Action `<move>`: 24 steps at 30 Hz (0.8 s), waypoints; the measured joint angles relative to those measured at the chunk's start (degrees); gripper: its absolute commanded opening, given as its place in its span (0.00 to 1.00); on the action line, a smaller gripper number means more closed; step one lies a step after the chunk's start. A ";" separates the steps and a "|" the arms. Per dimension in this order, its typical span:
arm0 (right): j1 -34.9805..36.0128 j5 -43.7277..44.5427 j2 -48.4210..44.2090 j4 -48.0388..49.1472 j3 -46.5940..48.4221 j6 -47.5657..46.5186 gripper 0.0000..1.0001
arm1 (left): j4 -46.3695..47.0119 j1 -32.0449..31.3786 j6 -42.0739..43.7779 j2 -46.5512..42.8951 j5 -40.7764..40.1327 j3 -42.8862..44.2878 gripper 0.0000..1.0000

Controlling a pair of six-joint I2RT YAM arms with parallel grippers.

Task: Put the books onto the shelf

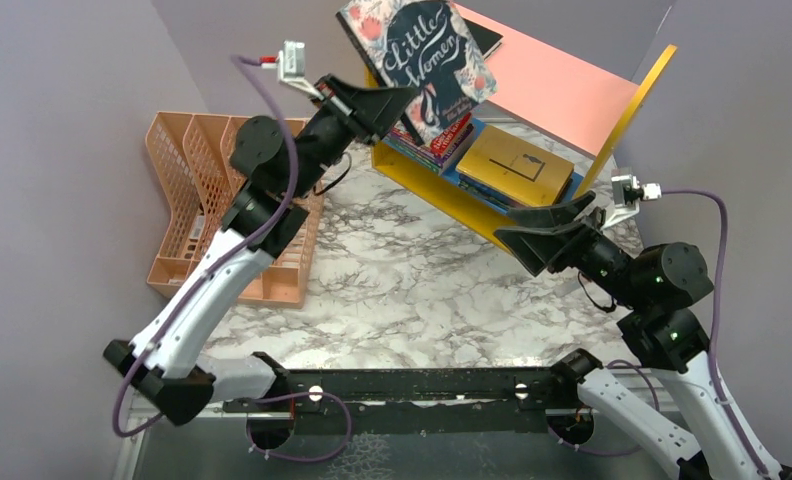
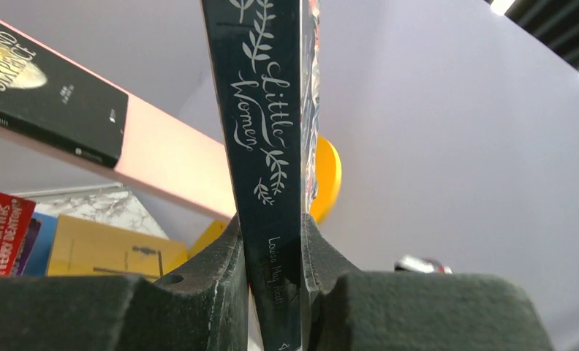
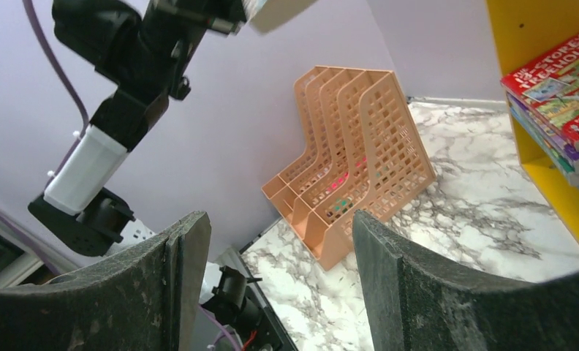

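My left gripper is shut on the floral "Little Women" book, holding it tilted in the air above the shelf's left end. In the left wrist view the book's dark spine stands upright, pinched between the fingers of the left gripper. The shelf has a pink top board and yellow side panels. A black book lies on the top board. On the lower level are a mustard book and stacked Treehouse books. My right gripper is open and empty at the shelf's front edge.
A peach mesh file rack stands at the left against the wall, also seen in the right wrist view as the rack. The marble table top lies between the arms. Purple walls close in on both sides.
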 measured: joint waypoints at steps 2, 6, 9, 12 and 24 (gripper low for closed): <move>0.00 0.70 -0.07 -1.01 0.00 -0.31 0.75 | 0.94 0.09 -1.66 5.09 -1.86 3.89 0.00; 0.00 1.77 -0.83 -2.19 -0.02 -0.98 0.75 | 2.10 0.09 -6.32 16.65 -4.13 13.29 0.00; 0.00 2.25 -1.44 -2.93 -0.02 -1.25 0.75 | 2.75 0.09 -8.66 23.23 -5.62 19.12 0.00; 0.00 2.29 -1.51 -3.48 -0.04 -1.25 0.75 | 3.19 0.09 -10.56 30.40 -7.93 26.12 0.00; 0.00 2.27 -1.51 -4.26 -2.08 -0.63 0.75 | 4.83 1.49 -14.49 46.66 -17.90 39.69 0.00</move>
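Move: Up at the shelf's left side, the left hand still holds Little Women by its spine. The black book on the pink top shelf lies about 24 cm ahead of this hand, 6 cm to its right and 10 cm below. The red book's stack is roughly 21 cm ahead, 5 cm right and 30 cm down; the yellow book is some 13 cm ahead, 23 cm right and 31 cm down. From the right hand, the black book is about 33 cm ahead and 9 cm left, at nearly the same height. Carrying Little Women forward about 23 cm and some 9 cm to the right, the left hand brings it in over the black book on the top shelf, level at first and sinking a couple of centimetres at the end. On the way its wrist tips down, rolls its left side lower and turns slightly counter-clockwise, about 15 degrees each, with the grip kept. The empty right hand, still open, sinks a little. ##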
